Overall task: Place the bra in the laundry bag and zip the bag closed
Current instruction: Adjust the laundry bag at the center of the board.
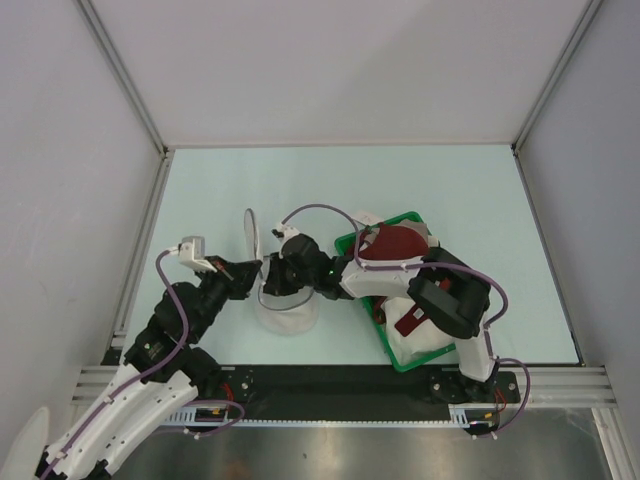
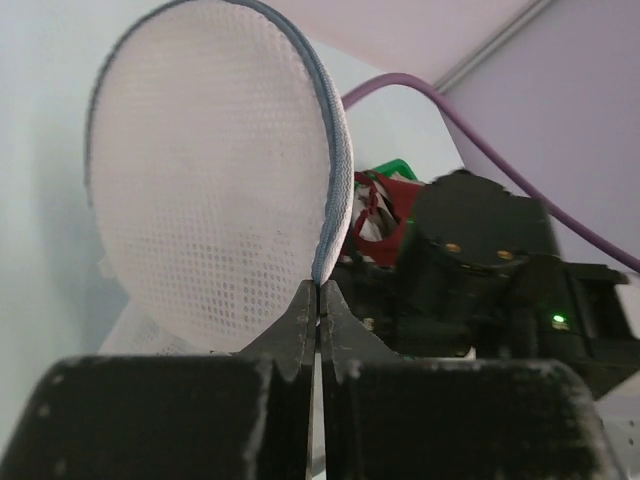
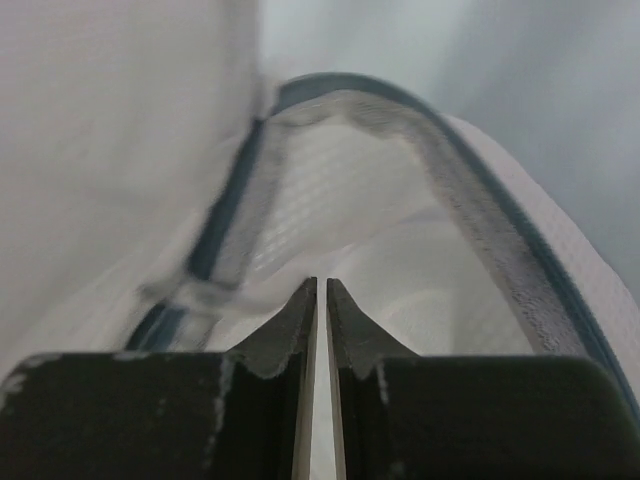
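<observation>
The laundry bag lies open near the table's front. One white mesh half (image 1: 250, 232) stands upright and the other half (image 1: 290, 314) rests on the table. My left gripper (image 1: 258, 267) (image 2: 318, 287) is shut on the dark zipper rim (image 2: 338, 170) of the upright half. My right gripper (image 1: 273, 282) (image 3: 322, 282) reaches in from the right over the lower half, its jaws nearly together, holding nothing, with the white mesh (image 3: 330, 190) beyond its fingertips. The maroon bra (image 1: 392, 243) (image 2: 385, 205) lies in the green basket, behind my right arm.
The green plastic basket (image 1: 350, 245) sits right of the bag and also holds white cloth (image 1: 425, 343) and a dark red item (image 1: 410, 320). My right arm (image 2: 480, 280) crosses close to the left gripper. Grey walls enclose the table.
</observation>
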Tool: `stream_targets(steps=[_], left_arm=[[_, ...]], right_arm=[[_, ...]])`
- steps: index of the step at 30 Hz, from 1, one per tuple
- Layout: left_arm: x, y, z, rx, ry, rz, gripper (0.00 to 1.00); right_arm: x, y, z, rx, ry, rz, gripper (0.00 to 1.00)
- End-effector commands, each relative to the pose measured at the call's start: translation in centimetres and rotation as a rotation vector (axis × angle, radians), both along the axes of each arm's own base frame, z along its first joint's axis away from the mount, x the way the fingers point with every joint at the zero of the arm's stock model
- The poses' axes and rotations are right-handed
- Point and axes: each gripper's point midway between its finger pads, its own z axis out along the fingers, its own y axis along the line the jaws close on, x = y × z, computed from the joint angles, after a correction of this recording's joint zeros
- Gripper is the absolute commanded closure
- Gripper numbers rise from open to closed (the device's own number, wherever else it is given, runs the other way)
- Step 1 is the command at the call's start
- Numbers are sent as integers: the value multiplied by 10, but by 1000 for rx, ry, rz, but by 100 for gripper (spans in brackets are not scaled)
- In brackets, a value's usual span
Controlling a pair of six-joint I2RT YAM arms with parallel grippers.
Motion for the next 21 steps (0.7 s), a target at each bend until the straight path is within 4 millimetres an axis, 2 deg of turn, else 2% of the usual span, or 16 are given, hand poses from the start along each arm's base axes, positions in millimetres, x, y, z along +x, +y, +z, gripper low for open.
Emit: stream_targets(steps=[1, 4, 6, 9, 11, 13, 15, 18, 21], left_arm=[[-9, -18, 17, -91, -56, -97, 100], [-8, -12, 14, -50, -57, -75, 100], [-8, -10, 19, -23, -78, -77, 100], [-8, -10, 20, -1, -79, -83, 100], [-8, -12, 18, -1, -77, -90, 100], [-8, -12, 14, 7, -69, -94, 100], [-8, -11, 10, 15, -56, -90, 100], [-7, -10, 9, 26, -51, -81, 100], [-7, -9, 10, 40, -51, -83, 100]], right_arm=[[12, 17, 13, 92, 31, 3, 86], [10, -2, -1, 25, 61, -5, 84], [13, -17, -8, -26, 46, -30, 83], [17, -38, -10, -89, 44, -52, 78], [18, -47, -5, -113, 43, -53, 71], [17, -51, 12, -117, 11, -33, 59], [13, -52, 28, -111, -10, -3, 54], [10, -54, 64, -78, -58, 27, 45], [7, -65, 89, -79, -86, 35, 34]])
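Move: The laundry bag's open pouch lies with its middle about 4 cm back and 4 cm right of the right hand, some 4 cm below it. The raised flap, gripped at its rim by the left hand, stands about 9 cm ahead of the right hand, 2 cm left and 15 cm higher. The bra in the crate is roughly 33 cm right of the right hand and 11 cm ahead, slightly lower. From the left hand, the pouch is about 7 cm back, 6 cm right and 16 cm below. The pouch's mouth is worked by the right hand, which dips about 3 cm into it with nearly shut fingers, sweeps some 6 cm right across it, then rises about 5 cm while the fingers spread to over half open. The flap's rim stays pinched in the left hand, which hardly shifts. ##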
